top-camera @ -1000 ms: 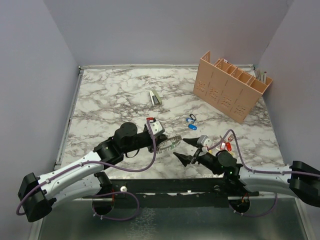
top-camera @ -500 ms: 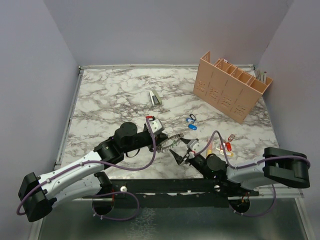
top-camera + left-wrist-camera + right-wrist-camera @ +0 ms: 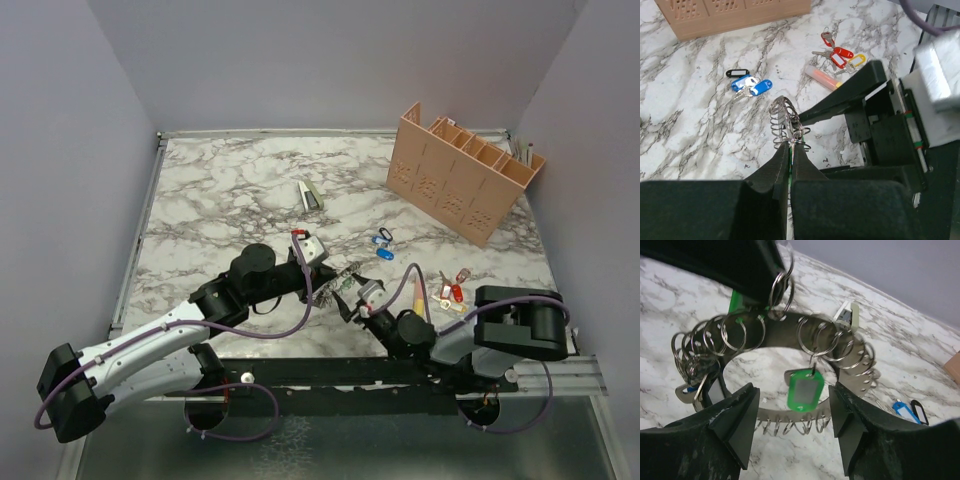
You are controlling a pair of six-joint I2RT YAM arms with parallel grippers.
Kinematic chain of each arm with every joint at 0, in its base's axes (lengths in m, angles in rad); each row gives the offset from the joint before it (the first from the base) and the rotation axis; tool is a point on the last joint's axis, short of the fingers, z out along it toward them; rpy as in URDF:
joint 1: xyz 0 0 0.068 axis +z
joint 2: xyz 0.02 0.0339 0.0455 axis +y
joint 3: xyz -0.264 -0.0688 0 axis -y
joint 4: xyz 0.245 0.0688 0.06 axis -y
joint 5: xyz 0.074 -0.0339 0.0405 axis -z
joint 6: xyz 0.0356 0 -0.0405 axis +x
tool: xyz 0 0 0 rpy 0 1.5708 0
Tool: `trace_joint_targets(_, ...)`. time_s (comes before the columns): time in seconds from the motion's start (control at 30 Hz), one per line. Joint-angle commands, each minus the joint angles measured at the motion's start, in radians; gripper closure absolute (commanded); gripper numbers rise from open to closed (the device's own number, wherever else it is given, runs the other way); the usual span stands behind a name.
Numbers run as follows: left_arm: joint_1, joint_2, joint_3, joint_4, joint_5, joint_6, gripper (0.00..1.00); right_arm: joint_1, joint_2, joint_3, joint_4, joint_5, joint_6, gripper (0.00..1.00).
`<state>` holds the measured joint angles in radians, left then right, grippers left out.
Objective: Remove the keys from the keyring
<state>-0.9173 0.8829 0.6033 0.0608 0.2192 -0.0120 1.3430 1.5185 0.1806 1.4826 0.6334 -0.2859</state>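
Observation:
In the right wrist view the keyring (image 3: 777, 415), a wide grey metal band hung with several small split rings, is lifted above the table. My left gripper (image 3: 790, 144) is shut on its edge. A key with a green tag (image 3: 802, 390) dangles from the ring, inside its open centre. My right gripper (image 3: 794, 392) is open, one finger on each side of that tag without touching it. A second green tag (image 3: 741, 302) shows behind the left finger (image 3: 740, 265). More keys (image 3: 702, 390) hang at the ring's left. From above, both grippers (image 3: 325, 275) (image 3: 350, 298) meet at the keyring (image 3: 340, 282).
Blue-tagged keys (image 3: 383, 240) lie loose on the marble beyond the ring. A bunch with red and yellow tags (image 3: 452, 292) and an orange tube (image 3: 822, 77) lie to the right. A tan slotted crate (image 3: 465, 170) stands at the back right, a small stapler (image 3: 310, 195) mid-table.
My right gripper has swung left up to the keyring and narrowed its jaws around the green-tagged key. The left gripper holds the ring still.

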Motion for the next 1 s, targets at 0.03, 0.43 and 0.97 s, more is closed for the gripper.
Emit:
trace_joint_targets(0.03, 0.006, -0.003, 0.019, 0.062, 0.007, -0.028, 1.0, 0.041, 0.147, 0.047, 0.256, 0.153, -0.106, 0.36)
trace_joint_targets(0.43, 0.006, -0.004, 0.018, 0.064, 0.025, -0.032, 1.0, 0.047, 0.143, 0.081, 0.257, 0.25, -0.105, 0.39)
trace_joint_targets(0.97, 0.009, -0.004, 0.021, 0.052, 0.008, -0.027, 1.0, 0.048, 0.057, 0.042, 0.257, 0.188, -0.115, 0.91)
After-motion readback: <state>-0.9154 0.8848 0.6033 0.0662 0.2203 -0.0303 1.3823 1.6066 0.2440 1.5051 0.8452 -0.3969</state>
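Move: The green tag I'm after hangs from the keyring just in front of my open right fingers, about 2 cm ahead, straight on and perhaps 1 cm lower. The keyring's middle is about 2 cm ahead and 2 cm left. On the table roughly 13 cm below lie the blue tags, some 16 cm ahead and 8 cm right, and the pink-yellow tube, about 4 cm ahead and 16 cm right. From my left hand the green tag is level ahead, some 3 cm right and 5 cm below. My left hand stays put and keeps its pinch on the keyring's rim. I dip my open right hand quickly by about 3.5 cm, fingertips tipping down, then ease it forward and slightly right while climbing most of the way back, turning some 10 degrees clockwise. As it rises, I close the fingers from well open to nearly shut, pinching the green tag between their tips. ##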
